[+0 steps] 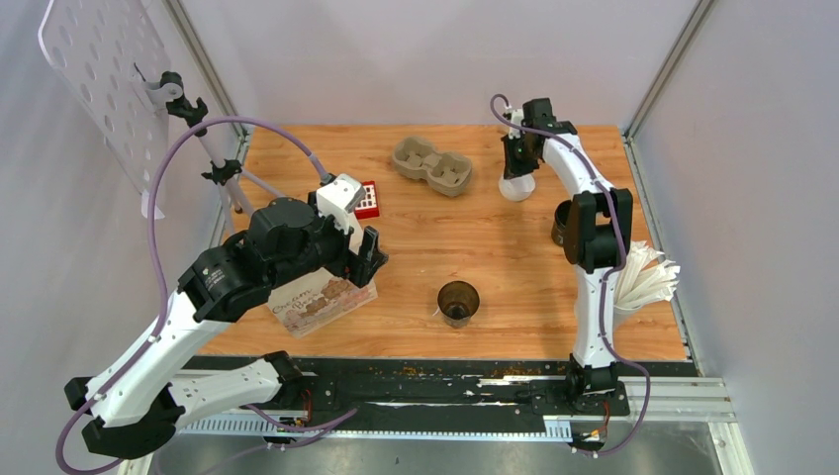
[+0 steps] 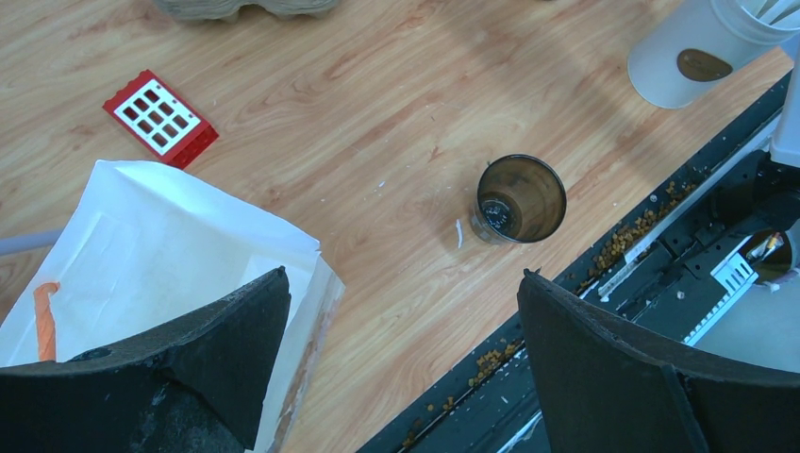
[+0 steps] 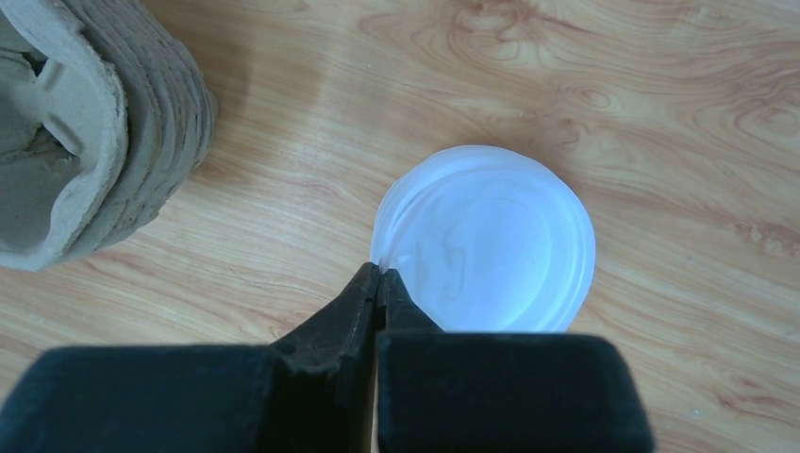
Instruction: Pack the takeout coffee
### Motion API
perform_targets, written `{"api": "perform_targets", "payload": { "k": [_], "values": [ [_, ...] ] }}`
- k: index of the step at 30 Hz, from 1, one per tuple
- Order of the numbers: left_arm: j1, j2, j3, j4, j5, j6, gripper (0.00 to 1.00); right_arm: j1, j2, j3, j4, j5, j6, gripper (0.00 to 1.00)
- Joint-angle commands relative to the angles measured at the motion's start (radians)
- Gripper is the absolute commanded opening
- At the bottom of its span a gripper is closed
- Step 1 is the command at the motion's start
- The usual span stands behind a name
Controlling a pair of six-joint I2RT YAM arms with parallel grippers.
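A takeout coffee cup (image 1: 458, 302) (image 2: 521, 198), dark brown with no lid on it, stands at the front middle of the table. Behind my right arm, a second dark cup (image 1: 562, 224) is partly hidden. At the back, my right gripper (image 1: 515, 163) (image 3: 379, 274) is shut on the rim of a white round plastic lid (image 1: 516, 186) (image 3: 486, 241), to the right of the pulp cup tray (image 1: 430, 165) (image 3: 66, 132). My left gripper (image 1: 372, 253) (image 2: 406, 283) is open and holds nothing. It hangs over the right edge of a white paper bag (image 1: 322, 302) (image 2: 160, 245).
A small red gridded block (image 1: 367, 200) (image 2: 160, 118) lies behind the bag. A tall white holder of white sticks (image 1: 643, 282) (image 2: 698, 47) stands at the right edge. A perforated white panel on a stand (image 1: 109, 69) leans at the back left.
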Motion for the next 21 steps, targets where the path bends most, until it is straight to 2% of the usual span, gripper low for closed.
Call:
{"api": "perform_targets", "payload": {
  "k": [1, 13, 16, 21],
  "values": [
    [-0.005, -0.011, 0.004, 0.043, 0.005, -0.011, 0.97, -0.005, -0.083, 0.073, -0.035, 0.032, 0.013, 0.00],
    [-0.005, -0.008, 0.033, 0.049, -0.011, 0.031, 0.96, -0.005, -0.160, 0.131, -0.153, 0.061, 0.069, 0.00],
    [-0.006, -0.002, 0.052, 0.080, -0.005, 0.073, 0.96, -0.001, -0.253, 0.066, -0.172, -0.027, 0.149, 0.00],
    [-0.005, 0.000, 0.016, 0.227, 0.062, 0.176, 0.99, 0.028, -0.539, -0.211, -0.056, -0.282, 0.288, 0.00]
  ]
}}
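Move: The right hand already pinches a coffee lid by its rim; the smoky cup it seems bound for stands about 32 cm back and 14 cm to the left, nearly level in height. The remaining lid lies some 3 cm to the right of the hand and 2 cm below, the black cup about 13 cm back and 14 cm right, the cup carrier 3 cm ahead and 19 cm left. From the left hand the smoky cup is roughly 17 cm right, 2 cm ahead and 23 cm below. With its fingers kept shut on the rim of the lid, the right hand lifts almost straight up off the spot where the lids lay, slowly at first, through about 5 cm. Then it speeds up and swings back towards the robot as well, ending some 11 cm higher and 6 cm back, just starting to drift left towards the smoky cup, with the wrist rolling slightly so that its left side comes up. ##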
